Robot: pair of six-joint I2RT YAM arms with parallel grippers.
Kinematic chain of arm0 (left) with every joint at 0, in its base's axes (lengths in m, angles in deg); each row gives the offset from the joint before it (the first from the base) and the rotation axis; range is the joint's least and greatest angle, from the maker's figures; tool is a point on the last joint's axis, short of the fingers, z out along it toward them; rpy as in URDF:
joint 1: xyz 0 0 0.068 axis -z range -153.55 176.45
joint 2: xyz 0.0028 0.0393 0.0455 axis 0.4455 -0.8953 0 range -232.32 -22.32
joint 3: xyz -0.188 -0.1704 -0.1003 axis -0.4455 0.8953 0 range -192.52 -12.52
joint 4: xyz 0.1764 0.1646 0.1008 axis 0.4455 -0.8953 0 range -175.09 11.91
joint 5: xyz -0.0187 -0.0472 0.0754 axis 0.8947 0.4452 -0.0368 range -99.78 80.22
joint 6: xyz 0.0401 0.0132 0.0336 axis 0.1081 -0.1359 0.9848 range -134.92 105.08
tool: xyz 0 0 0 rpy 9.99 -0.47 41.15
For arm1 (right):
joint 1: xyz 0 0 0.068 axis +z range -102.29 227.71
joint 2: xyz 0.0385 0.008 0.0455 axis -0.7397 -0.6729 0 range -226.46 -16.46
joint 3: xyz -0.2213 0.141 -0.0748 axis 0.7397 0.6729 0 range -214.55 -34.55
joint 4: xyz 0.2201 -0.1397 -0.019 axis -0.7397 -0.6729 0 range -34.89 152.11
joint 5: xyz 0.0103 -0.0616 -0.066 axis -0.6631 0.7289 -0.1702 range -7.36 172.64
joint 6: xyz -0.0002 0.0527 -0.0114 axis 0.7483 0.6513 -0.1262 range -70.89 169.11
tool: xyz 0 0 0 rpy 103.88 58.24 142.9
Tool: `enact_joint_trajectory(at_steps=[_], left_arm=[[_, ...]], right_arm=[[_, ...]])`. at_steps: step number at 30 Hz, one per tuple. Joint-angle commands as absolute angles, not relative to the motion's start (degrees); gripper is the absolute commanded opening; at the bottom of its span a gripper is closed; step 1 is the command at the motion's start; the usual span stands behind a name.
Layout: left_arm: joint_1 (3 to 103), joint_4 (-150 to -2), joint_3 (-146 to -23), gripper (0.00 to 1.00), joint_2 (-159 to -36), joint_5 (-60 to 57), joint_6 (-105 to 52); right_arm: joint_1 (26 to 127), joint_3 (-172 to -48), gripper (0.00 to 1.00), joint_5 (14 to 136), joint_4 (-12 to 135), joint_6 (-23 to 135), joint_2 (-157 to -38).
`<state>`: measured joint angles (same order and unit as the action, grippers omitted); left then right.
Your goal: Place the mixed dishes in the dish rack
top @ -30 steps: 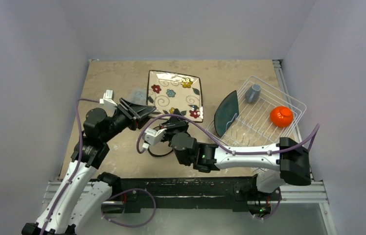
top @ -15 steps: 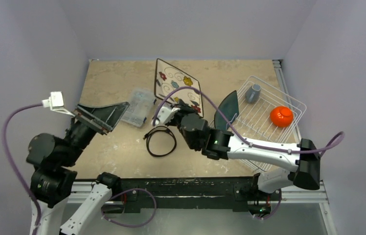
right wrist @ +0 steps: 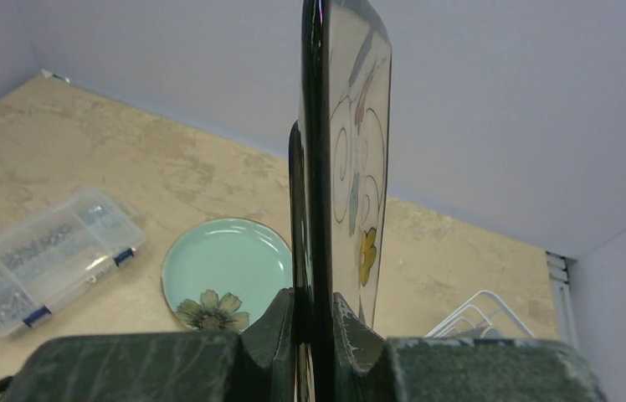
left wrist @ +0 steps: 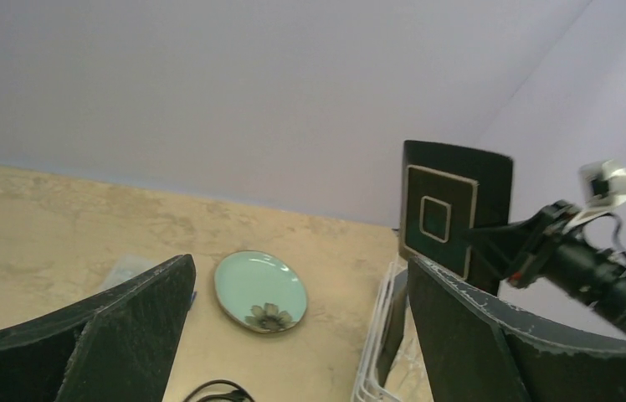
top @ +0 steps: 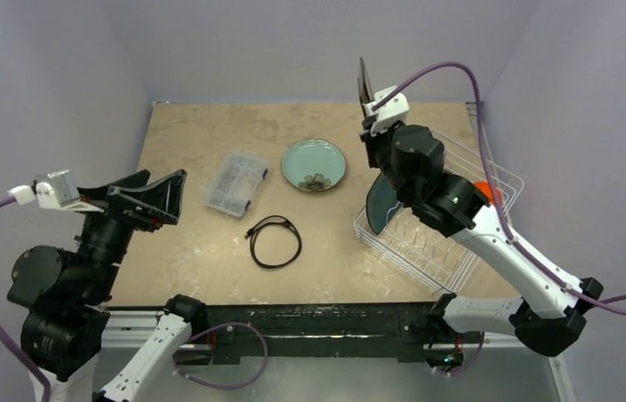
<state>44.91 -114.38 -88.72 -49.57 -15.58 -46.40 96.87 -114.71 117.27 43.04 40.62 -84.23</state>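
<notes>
My right gripper (top: 370, 113) (right wrist: 314, 310) is shut on the lower edge of the dark-rimmed square patterned plate (top: 366, 82) (right wrist: 339, 142) and holds it upright, high over the back of the table beside the dish rack (top: 452, 226). The plate's dark back (left wrist: 452, 209) faces the left wrist view. The pale mint round plate (top: 314, 164) (left wrist: 260, 291) (right wrist: 226, 268) lies flat on the table. The dark teal plate (top: 381, 205) leans in the rack's left end. The orange bowl (top: 488, 191) peeks out behind the right arm. The mug is hidden. My left gripper (top: 155, 194) (left wrist: 301, 264) hangs open and empty at the left.
A clear plastic compartment box (top: 234, 182) (right wrist: 42, 255) lies left of the mint plate. A black coiled cable (top: 274, 241) lies in front of it. The right arm crosses over the rack. Walls close in the table at the back and sides.
The left gripper opened, let go of the patterned plate and pulled back to the left. The right arm lifted that plate higher from where it was held over the table to upright near the rack, uncovering the mint plate.
</notes>
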Motion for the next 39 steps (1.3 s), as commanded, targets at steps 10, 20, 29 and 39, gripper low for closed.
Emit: enact_joint_trajectory(at_steps=[10, 20, 29, 39], left_arm=[[46.0, -109.2, -80.2, 0.97, -57.9, -16.9, -32.9], [46.3, -103.8, -71.2, 0.97, -56.7, -19.3, -28.9], [46.3, -103.6, -69.0, 0.97, -56.0, -16.0, -30.9], [46.9, -102.8, -67.2, 0.97, -53.3, -17.7, -30.6]], right_arm=[[85.0, -133.3, 0.00, 121.3, 23.0, 60.1, -77.8], [83.9, -136.7, 0.00, 131.2, 1.2, 80.2, -77.2], [62.6, -138.8, 0.00, 102.3, -1.2, 79.1, -84.7], [47.9, -131.5, 0.00, 75.3, 2.7, 81.9, -86.9]])
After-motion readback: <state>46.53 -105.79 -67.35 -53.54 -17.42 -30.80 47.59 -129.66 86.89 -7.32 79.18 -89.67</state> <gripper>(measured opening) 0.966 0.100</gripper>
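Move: The flowered square plate is already pinched upright in the right gripper; the dish rack for it has its middle about 21 cm to the right, 3 cm ahead and 35 cm below. In the rack, the green plate stands some 7 cm right and 1 cm ahead of the right hand, the orange bowl 30 cm right and 2 cm ahead, the mug 20 cm right and 15 cm ahead. From the left hand the rack lies roughly 57 cm right, 20 cm ahead and 42 cm below. Carry the flowered plate with the right gripper some 20 cm to the right, past the green plate and over the rack, dipping back on the way and then forward again, and sink about 10 cm, mostly late. Keep the pinch and tip the fingers from nearly level to steeply down. Meanwhile lower the open, empty left gripper and ease it forward. ##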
